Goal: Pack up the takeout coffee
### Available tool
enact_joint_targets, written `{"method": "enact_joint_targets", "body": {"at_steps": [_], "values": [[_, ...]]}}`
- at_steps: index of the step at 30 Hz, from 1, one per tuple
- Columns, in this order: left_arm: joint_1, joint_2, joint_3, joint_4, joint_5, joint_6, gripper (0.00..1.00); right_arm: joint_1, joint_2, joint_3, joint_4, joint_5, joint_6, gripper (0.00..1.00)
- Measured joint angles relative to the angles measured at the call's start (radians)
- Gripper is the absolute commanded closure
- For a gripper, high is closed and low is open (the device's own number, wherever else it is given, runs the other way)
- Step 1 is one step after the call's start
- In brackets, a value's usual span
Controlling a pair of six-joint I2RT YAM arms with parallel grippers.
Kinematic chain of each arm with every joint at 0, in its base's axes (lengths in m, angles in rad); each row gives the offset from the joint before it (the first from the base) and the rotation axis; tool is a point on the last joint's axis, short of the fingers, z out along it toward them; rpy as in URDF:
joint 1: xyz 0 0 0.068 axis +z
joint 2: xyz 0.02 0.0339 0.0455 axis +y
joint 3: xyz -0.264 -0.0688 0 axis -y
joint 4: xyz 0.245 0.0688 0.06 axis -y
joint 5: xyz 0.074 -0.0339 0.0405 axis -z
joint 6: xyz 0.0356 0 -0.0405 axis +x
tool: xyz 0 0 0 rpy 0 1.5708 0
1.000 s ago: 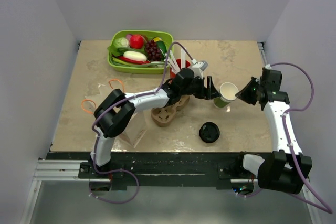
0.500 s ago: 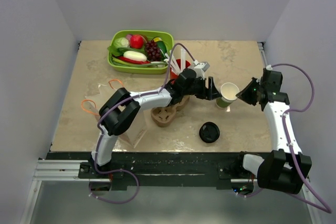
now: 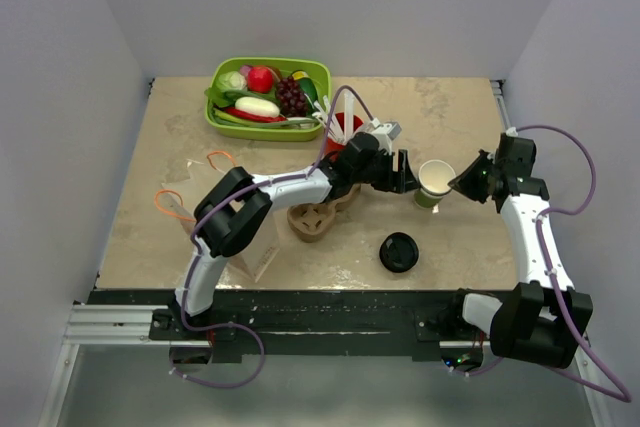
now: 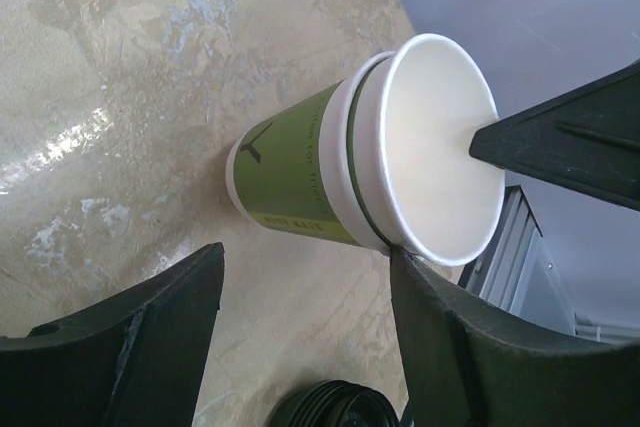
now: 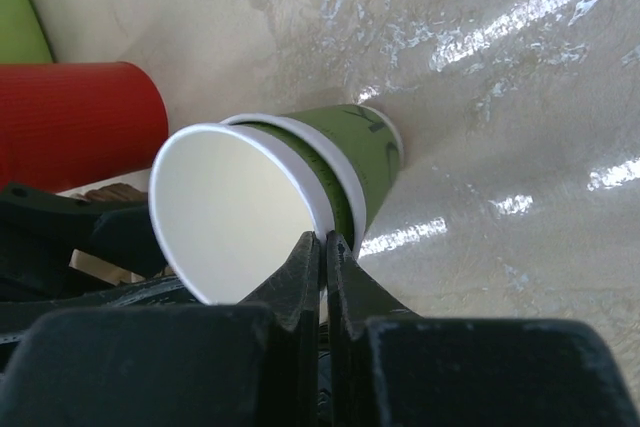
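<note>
The takeout coffee cup [image 3: 435, 182], green with a white inside, stands tilted right of the table's middle, with no lid on it. Two white rims show one behind the other on the cup [image 4: 300, 172]. My right gripper [image 3: 462, 183] is shut on the cup's rim, one finger inside and one outside, as the right wrist view shows [image 5: 324, 239]. My left gripper [image 3: 408, 175] is open just left of the cup; the cup [image 5: 365, 162] lies beyond its fingertips [image 4: 305, 255], one of them right at its rim. The black lid [image 3: 399, 252] lies flat on the table nearer the arms, its edge visible below the jaws [image 4: 335, 409].
A red cup [image 3: 345, 127] with white sticks stands behind the left arm, also seen as the red cup [image 5: 80, 117]. The brown cardboard carrier [image 3: 318, 215] lies under that arm. A green tray [image 3: 222, 117] of fruit and vegetables sits at the back left. Orange rings [image 3: 165, 202] lie at the left.
My left gripper has edged right, closer to the cup, and its jaws have narrowed slightly. The right gripper and cup have barely shifted.
</note>
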Motion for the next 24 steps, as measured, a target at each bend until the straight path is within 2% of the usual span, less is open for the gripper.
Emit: {"method": "enact_joint_targets", "body": {"at_steps": [13,16,18,20,24], "values": [[-0.003,0.003,0.000,-0.039,-0.037,0.015,0.27,0.001,-0.011,0.001,0.021,-0.025,0.023,1.00],[-0.003,0.003,-0.001,-0.038,-0.037,0.017,0.19,0.001,-0.017,0.013,0.010,-0.010,0.017,1.00],[-0.003,0.000,-0.002,-0.039,-0.036,0.024,0.08,0.001,-0.031,0.029,0.005,0.003,0.010,1.00],[-0.002,-0.010,-0.003,-0.039,-0.033,0.033,0.02,0.002,-0.055,0.053,-0.002,0.020,0.003,1.00],[-0.003,-0.069,-0.005,-0.047,-0.029,0.056,0.00,0.002,-0.100,0.108,-0.010,0.055,-0.005,1.00]]}}
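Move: The right hand pinches the upper takeout cup's rim; that cup's middle is roughly 4 cm to its left, 1 cm ahead and 5 cm below, nested in the lower cup, whose middle sits about 7 cm below the hand. The black lid lies some 11 cm left of this hand and 10 cm back, 11 cm down. From the left hand, the upper cup's middle is about 6 cm right, 2 cm back and 1 cm below. Upward, slowly at first and then quickly, the right hand draws the upper cup about 7 cm out of the lower one, keeping its pinch on the rim and tilting its fingertips up some 10 degrees. The left hand, its near finger at the stacked rims, first sinks 1 cm and holds there, then opens wide and rises about 3.5 cm, its finger coming clear. ##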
